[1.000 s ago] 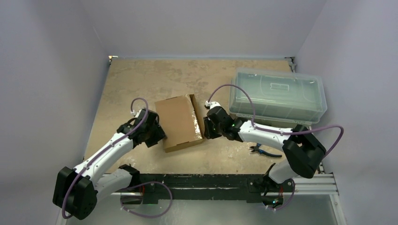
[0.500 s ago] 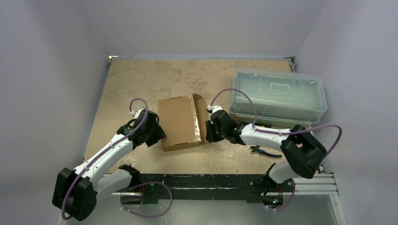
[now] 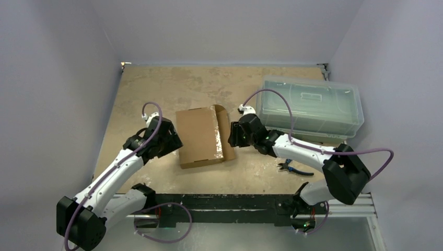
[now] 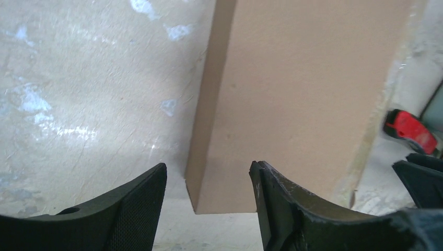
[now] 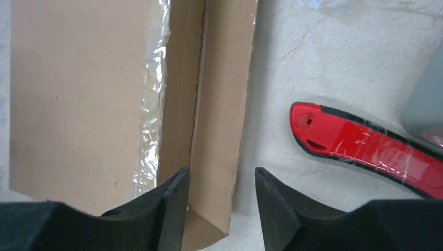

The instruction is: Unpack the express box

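The express box (image 3: 199, 137) is a flat brown cardboard mailer lying mid-table, with clear tape (image 5: 151, 99) along its right edge. A narrow side flap (image 5: 222, 104) stands loose from that edge. In the top view my right gripper (image 3: 232, 138) is at the box's right side. It is open, and in the right wrist view (image 5: 220, 172) the flap passes between its fingers. My left gripper (image 3: 176, 144) is at the box's left side. It is open too, and the box's near corner (image 4: 198, 204) lies below its fingers (image 4: 138, 209).
A clear plastic lidded bin (image 3: 311, 107) stands at the right rear, close behind the right arm. A red box cutter (image 5: 365, 149) lies on the table just right of the flap. Dark pliers (image 3: 293, 168) lie near the front right. Grey walls enclose the table.
The right gripper has opened and let the flap go, shifting a little away from me. The left gripper has opened wider. The flap now stands out from the box's right edge.
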Robot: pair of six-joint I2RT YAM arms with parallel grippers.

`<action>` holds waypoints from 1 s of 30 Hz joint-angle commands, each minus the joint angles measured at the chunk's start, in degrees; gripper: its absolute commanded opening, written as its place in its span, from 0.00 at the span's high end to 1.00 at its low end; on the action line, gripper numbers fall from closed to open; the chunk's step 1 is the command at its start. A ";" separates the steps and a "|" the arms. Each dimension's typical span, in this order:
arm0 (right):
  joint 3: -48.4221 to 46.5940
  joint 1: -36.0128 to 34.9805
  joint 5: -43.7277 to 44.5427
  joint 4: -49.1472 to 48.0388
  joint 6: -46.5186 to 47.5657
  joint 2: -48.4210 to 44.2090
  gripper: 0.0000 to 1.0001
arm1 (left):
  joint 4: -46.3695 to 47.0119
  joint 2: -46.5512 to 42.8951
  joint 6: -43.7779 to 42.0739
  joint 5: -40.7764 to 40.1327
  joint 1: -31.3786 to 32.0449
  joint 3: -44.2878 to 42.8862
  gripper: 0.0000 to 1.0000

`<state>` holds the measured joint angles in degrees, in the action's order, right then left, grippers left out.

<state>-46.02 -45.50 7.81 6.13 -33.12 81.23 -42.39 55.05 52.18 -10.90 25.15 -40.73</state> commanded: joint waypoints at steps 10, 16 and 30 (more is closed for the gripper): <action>12.34 0.67 -0.48 -14.84 -18.07 -5.79 0.51 | 5.85 -0.18 -3.52 5.26 -0.27 0.38 0.40; 15.67 0.58 0.12 -20.69 -18.55 -3.15 0.53 | 6.36 0.07 -3.41 6.54 -0.27 0.22 0.40; 11.18 -2.70 3.87 -22.78 -14.11 2.99 0.88 | 4.66 -1.65 -4.53 4.45 -0.27 -2.18 0.41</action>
<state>-30.09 -46.33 7.38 -18.06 -50.09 86.24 -37.85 54.11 49.67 -5.32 25.15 -40.49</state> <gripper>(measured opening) 0.183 0.597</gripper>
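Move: The box's open side flap is what the right hand goes for: the near end of its outer edge lies about 2 cm back, level sideways and some 6 cm below. The taped lid's middle is roughly 13 cm left of that hand and 4 cm ahead, 5 cm below; the red knife lies about 12 cm right and 3 cm ahead, on the table. From the left hand that flap end is some 21 cm right, level ahead, 7 cm below. Down by about 6 cm in all goes the right hand, first easing back and a little right, then a little left again as it sinks onto the flap's outer edge. The wrist rolls its left side up some 15 degrees and turns slightly clockwise, while the half-open fingers close to pinch the flap between them. The left hand, fingers still open, shifts about 2 cm right and slightly up. ##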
